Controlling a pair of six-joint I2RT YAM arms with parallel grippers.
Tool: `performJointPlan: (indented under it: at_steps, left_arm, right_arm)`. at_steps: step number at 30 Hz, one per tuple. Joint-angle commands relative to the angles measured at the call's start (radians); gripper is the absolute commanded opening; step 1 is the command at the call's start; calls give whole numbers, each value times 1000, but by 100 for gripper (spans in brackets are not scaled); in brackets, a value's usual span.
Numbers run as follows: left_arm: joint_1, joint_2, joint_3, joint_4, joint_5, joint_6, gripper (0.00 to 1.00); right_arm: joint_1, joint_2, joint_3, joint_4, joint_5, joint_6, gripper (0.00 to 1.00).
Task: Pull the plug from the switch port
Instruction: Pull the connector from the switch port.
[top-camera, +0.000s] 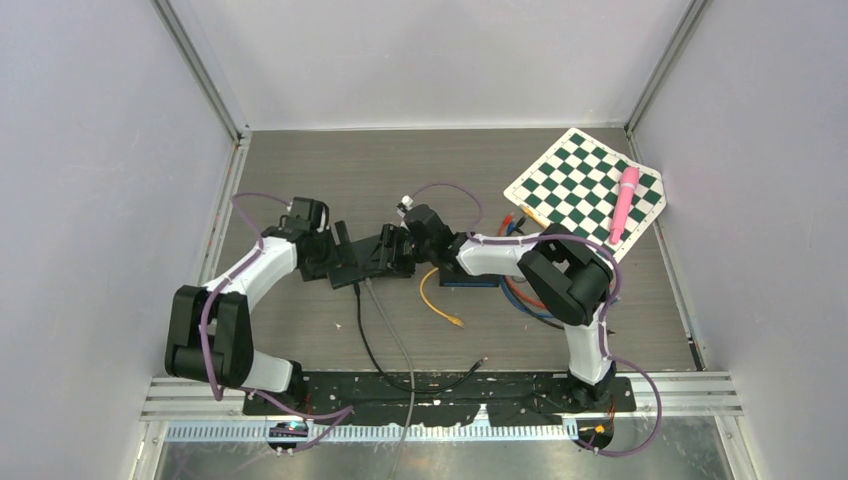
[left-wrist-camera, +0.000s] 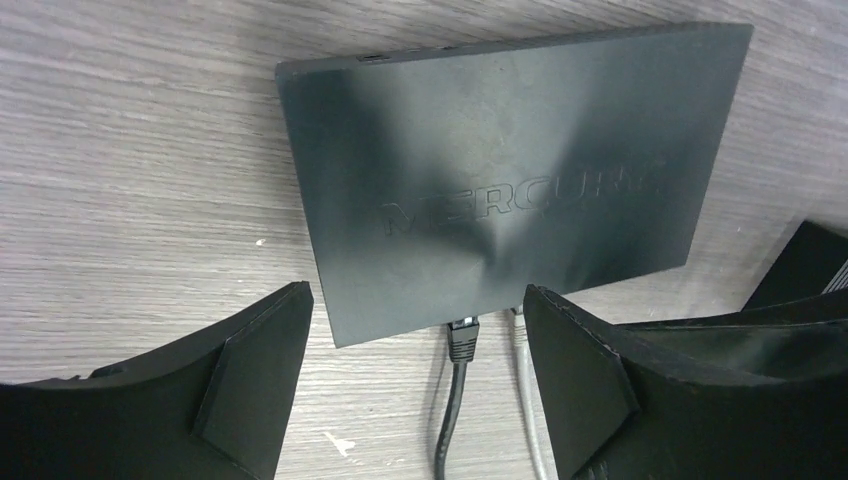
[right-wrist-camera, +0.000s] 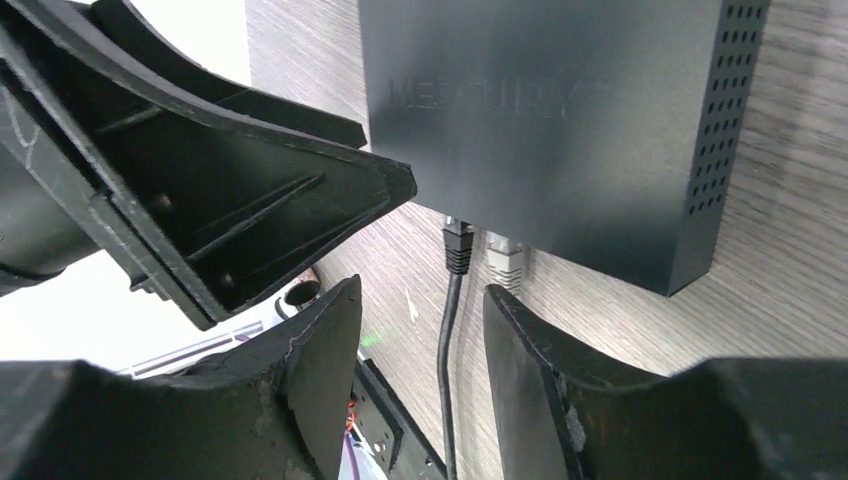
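Observation:
The black Mercury switch (left-wrist-camera: 500, 180) lies flat on the wood-grain table, seen also as switch (top-camera: 368, 258) and switch (right-wrist-camera: 560, 130). Two plugs sit in ports on its near edge: a black plug (left-wrist-camera: 462, 340) and a grey plug (left-wrist-camera: 520, 322), the same black plug (right-wrist-camera: 457, 247) and grey plug (right-wrist-camera: 505, 262) in the right wrist view. My left gripper (left-wrist-camera: 415, 350) is open, its fingers (left-wrist-camera: 250, 380) flanking the switch's near corner and both plugs without touching. My right gripper (right-wrist-camera: 422, 320) is open, and the black cable (right-wrist-camera: 447, 350) runs loose between its fingers.
A green-and-white checkerboard (top-camera: 585, 190) with a pink marker (top-camera: 624, 205) lies at the back right. An orange cable (top-camera: 440, 305) and blue and red cables (top-camera: 520, 290) lie near the right arm. The black cable (top-camera: 365, 335) and grey cable (top-camera: 400, 350) trail toward the near edge.

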Motion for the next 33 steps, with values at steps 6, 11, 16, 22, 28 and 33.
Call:
performJointPlan:
  at_steps: [6,11,16,22,28,33]
  left_arm:
    - [-3,46,-55,183,-23,-142,77]
    - [-3,63,-102,243,-1,-158,72]
    - [-3,57,-139,276,10,-162,67]
    - [-3,60,-157,298,23,-165,62]
    - [-3,64,-179,326,39,-169,60]
    - [-3,58,-188,331,45,-166,59]
  right_arm:
    - [-5,70,8,11,-43,70,52]
    - [-5,108,1,42,-48,109,50]
    - [-6,135,-12,70,-3,155,47]
    - [-7,180,-11,140,-7,204,39]
    - [-8,181,-29,152,8,211,30]
    - [-16,188,-28,142,7,214,30]
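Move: About 1 cm ahead of the right hand, 2 cm to its left and 6 cm below it sits the grey plug in the switch port. The black plug is 2 cm farther left and 1 cm nearer the base, the switch's middle 4 cm beyond the grey plug and 2 cm left. The yellow cable lies some 11 cm right of this hand and 2 cm back. From the left hand, the switch's middle is about 3 cm ahead, 4 cm right and 3 cm down, the black plug 1 cm back and 3 cm right. Sinking about 5 cm beside the switch's port edge, the right hand rolls some 10 degrees and narrows its half-open fingers around the grey plug. The left hand drops roughly 2.5 cm, then slides as far forward while partly closing over the switch's left front corner, one finger along the left side, the other coming to bear on the top. ##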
